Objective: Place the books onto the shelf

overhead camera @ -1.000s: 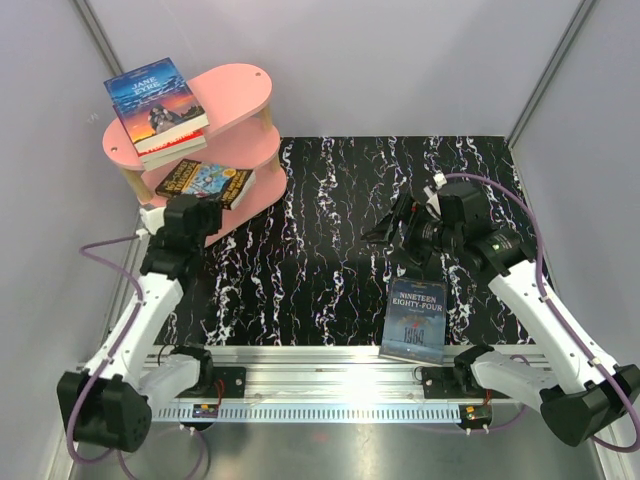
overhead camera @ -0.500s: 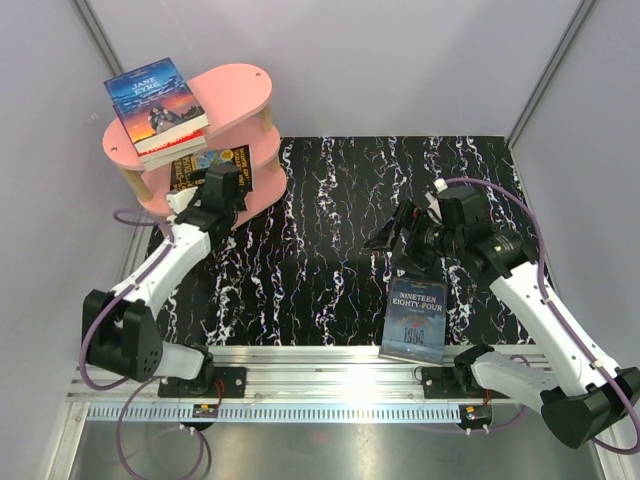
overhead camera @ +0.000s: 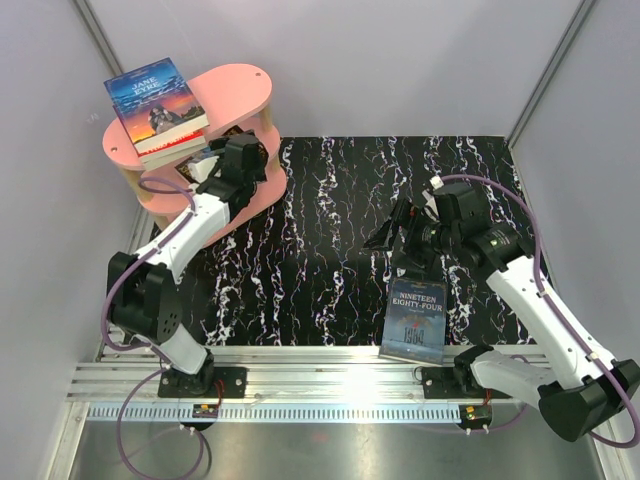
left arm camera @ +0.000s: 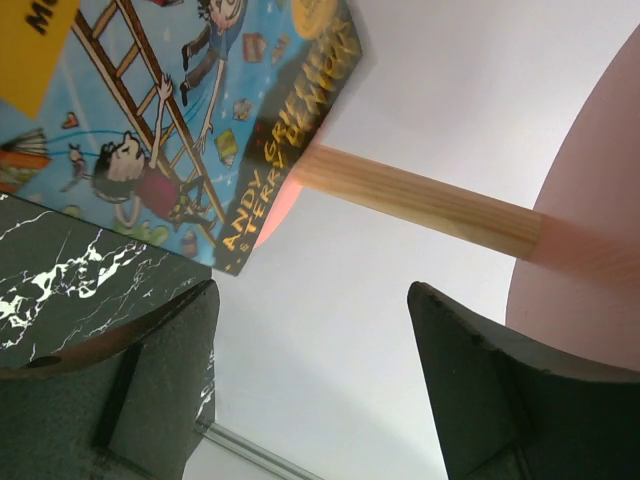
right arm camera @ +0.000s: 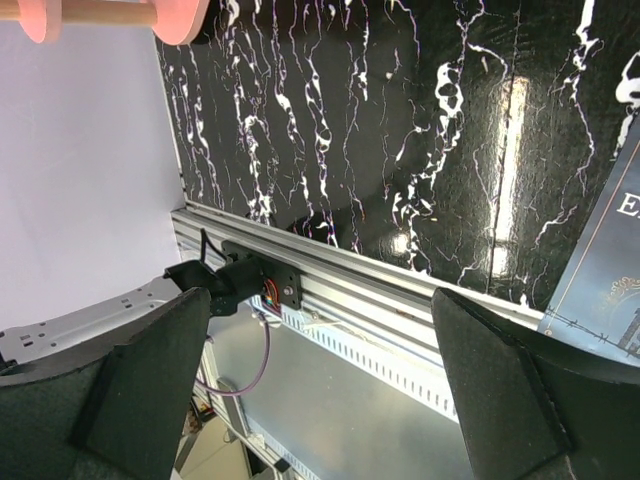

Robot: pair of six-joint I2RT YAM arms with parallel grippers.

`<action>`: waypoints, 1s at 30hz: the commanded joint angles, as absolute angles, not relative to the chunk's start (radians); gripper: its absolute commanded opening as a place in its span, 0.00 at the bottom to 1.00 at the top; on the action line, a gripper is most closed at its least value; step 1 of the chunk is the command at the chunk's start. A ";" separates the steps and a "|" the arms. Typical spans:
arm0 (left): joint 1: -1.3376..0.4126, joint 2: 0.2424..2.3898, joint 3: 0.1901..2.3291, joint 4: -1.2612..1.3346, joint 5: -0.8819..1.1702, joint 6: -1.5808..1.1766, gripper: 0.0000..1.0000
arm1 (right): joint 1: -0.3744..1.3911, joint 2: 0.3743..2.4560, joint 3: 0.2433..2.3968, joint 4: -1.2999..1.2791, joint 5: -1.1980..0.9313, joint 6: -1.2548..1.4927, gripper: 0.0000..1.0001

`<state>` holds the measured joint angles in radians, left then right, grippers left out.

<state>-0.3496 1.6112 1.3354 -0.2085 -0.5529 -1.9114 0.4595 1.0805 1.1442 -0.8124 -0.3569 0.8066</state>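
The pink shelf (overhead camera: 238, 86) stands at the far left. Blue "Jane Eyre" (overhead camera: 153, 101) lies on its top board over a red-edged book (overhead camera: 172, 149). My left gripper (overhead camera: 228, 152) is open at the middle tier, nothing between its fingers. In the left wrist view the blue-yellow Treehouse book (left arm camera: 170, 110) lies just beyond the left gripper (left arm camera: 312, 300), near a wooden post (left arm camera: 420, 205). Dark blue "Nineteen Eighty-Four" (overhead camera: 415, 320) lies flat near the front rail. My right gripper (overhead camera: 390, 232) hovers open behind it, empty; the right wrist view shows the right gripper (right arm camera: 320, 300) and the book's corner (right arm camera: 612, 270).
A black marbled mat (overhead camera: 330, 220) covers the table. An aluminium rail (overhead camera: 320, 360) with the arm bases runs along the near edge. Pale walls close in the left, back and right sides. The left arm's purple cable (overhead camera: 150, 185) loops beside the shelf.
My left arm has reached forward to the shelf's middle tier and its jaws have opened, letting go of the blue-yellow Treehouse book there. The right arm has hardly moved.
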 commanded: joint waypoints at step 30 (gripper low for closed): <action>-0.638 1.336 1.265 -0.725 -0.359 -1.311 0.75 | 0.351 1.118 1.026 -0.934 -0.202 0.655 1.00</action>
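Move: Nineteen Eighty-Four lies flat on the near edge of the table, about 7 cm back, 8 cm to the right and 23 cm below the right hand. From the left hand it is far off, roughly 35 cm back, 37 cm right and 25 cm below. The 169-Storey Treehouse, on the middle shelf, lies about 5 cm left of the left hand, level with it fore and aft, some 7 cm below; Jane Eyre is roughly 15 cm left, level, and 10 cm above. The 169-Storey Treehouse is left on the middle shelf as the empty left hand dips slightly and backs off, lifts, then swings back and right, about 15 cm overall, rolling its left side up and turning clockwise some 35 degrees towards Nineteen Eighty-Four. Late on, the right hand, still wide open, sinks and slides right towards Nineteen Eighty-Four without reaching it. ##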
